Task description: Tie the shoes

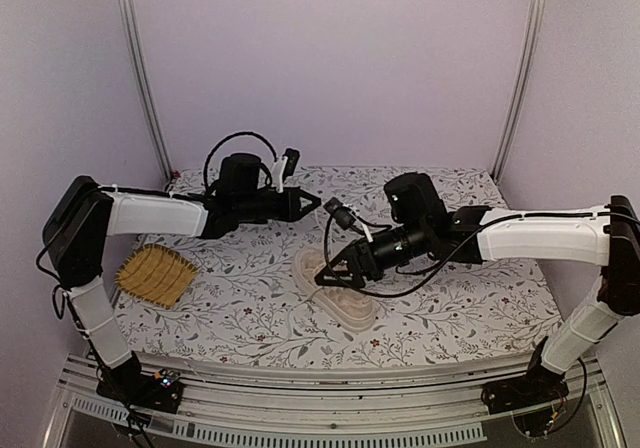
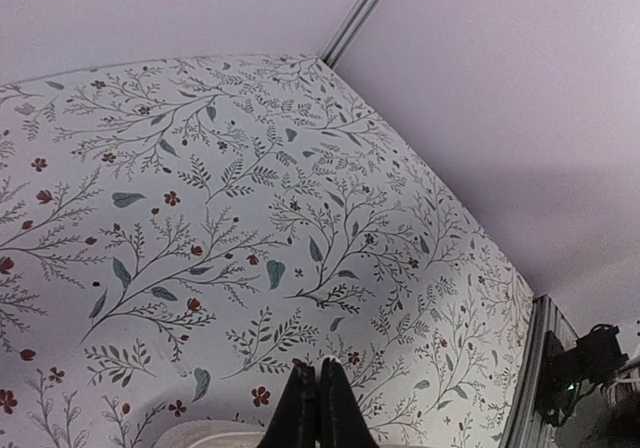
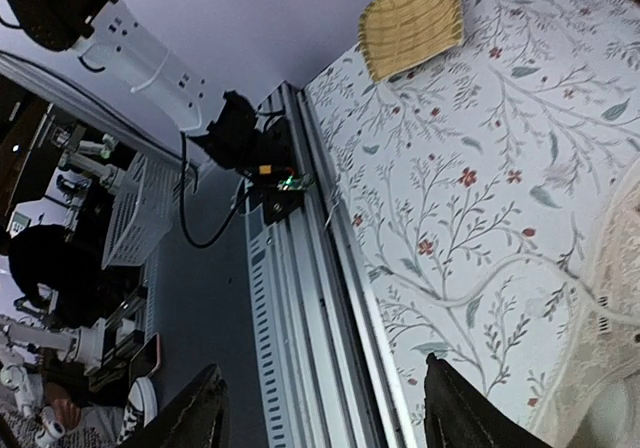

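Note:
The cream sneaker [image 1: 338,290] lies on the floral cloth at mid table, toe toward the near right. Its mesh side fills the right edge of the right wrist view [image 3: 612,298]. One pale lace [image 3: 478,280] trails loose from it across the cloth. My right gripper [image 1: 337,273] hovers well above the shoe's laced top, jaws wide open and empty; its fingers [image 3: 200,413] frame the table's near rail. My left gripper [image 1: 312,203] is raised behind the shoe, shut, with a small pale lace end pinched at its fingertips [image 2: 305,383]. A pale shoe edge [image 2: 205,434] shows below it.
A flat yellow woven mat [image 1: 156,276] lies at the left of the table, also in the right wrist view [image 3: 412,20]. The metal rail [image 1: 320,393] runs along the near edge. Lilac walls close in the back and sides.

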You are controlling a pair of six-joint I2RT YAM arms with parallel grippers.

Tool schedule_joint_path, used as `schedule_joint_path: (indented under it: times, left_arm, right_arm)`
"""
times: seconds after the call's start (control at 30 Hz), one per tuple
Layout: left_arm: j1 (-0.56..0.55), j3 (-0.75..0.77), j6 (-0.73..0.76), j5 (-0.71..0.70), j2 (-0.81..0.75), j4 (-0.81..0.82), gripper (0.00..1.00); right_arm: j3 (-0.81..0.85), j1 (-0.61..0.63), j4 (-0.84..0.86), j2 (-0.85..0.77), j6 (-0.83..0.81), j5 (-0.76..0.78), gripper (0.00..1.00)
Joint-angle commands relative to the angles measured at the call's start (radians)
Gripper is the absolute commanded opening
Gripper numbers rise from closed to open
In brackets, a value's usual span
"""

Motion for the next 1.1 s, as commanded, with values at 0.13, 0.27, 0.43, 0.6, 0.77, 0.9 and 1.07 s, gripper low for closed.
schedule_joint_path:
  times: [0.13,0.27,0.43,0.6,0.77,0.9,1.07]
  left_arm:
    - [-0.040,0.050,0.048,0.098,0.022,0.025,0.00]
    - [-0.048,0.052,0.052,0.126,0.022,0.028,0.00]
    - [-0.049,0.053,0.054,0.137,0.022,0.026,0.00]
    - [-0.051,0.049,0.057,0.144,0.018,0.019,0.00]
    - [-0.051,0.004,0.058,0.114,-0.008,-0.001,0.27]
    - [-0.084,-0.161,0.052,0.048,-0.066,0.034,0.55]
    - [-0.156,-0.319,0.060,-0.039,-0.090,0.030,0.56]
  right_arm:
    - [0.053,-0.193,0.064,-0.012,-0.174,0.314,0.68]
    - [0.087,-0.235,0.144,0.077,-0.241,0.270,0.68]
    - [0.177,-0.251,0.175,0.206,-0.297,0.195,0.66]
    - [0.224,-0.251,0.198,0.271,-0.315,0.156,0.50]
    - [0.172,-0.251,0.240,0.244,-0.287,0.202,0.02]
    - [0.087,-0.251,0.250,0.186,-0.240,0.277,0.02]
    - [0.026,-0.251,0.256,0.146,-0.208,0.296,0.02]
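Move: The left fingers are shut on a lace at their own hand point, and the shoe lies about 14 cm back of them, 4 cm right and 13 cm below. From the open right hand, that held lace is about 21 cm ahead, 1 cm left and 2 cm lower. The shoe is 8 cm ahead of the right hand, 2 cm right and 13 cm below, and the loose lace is 8 cm ahead, 4 cm left, down on the table. Right reaches some 18 cm forward and pinches the held lace; left then opens, backing and sinking towards the shoe. ##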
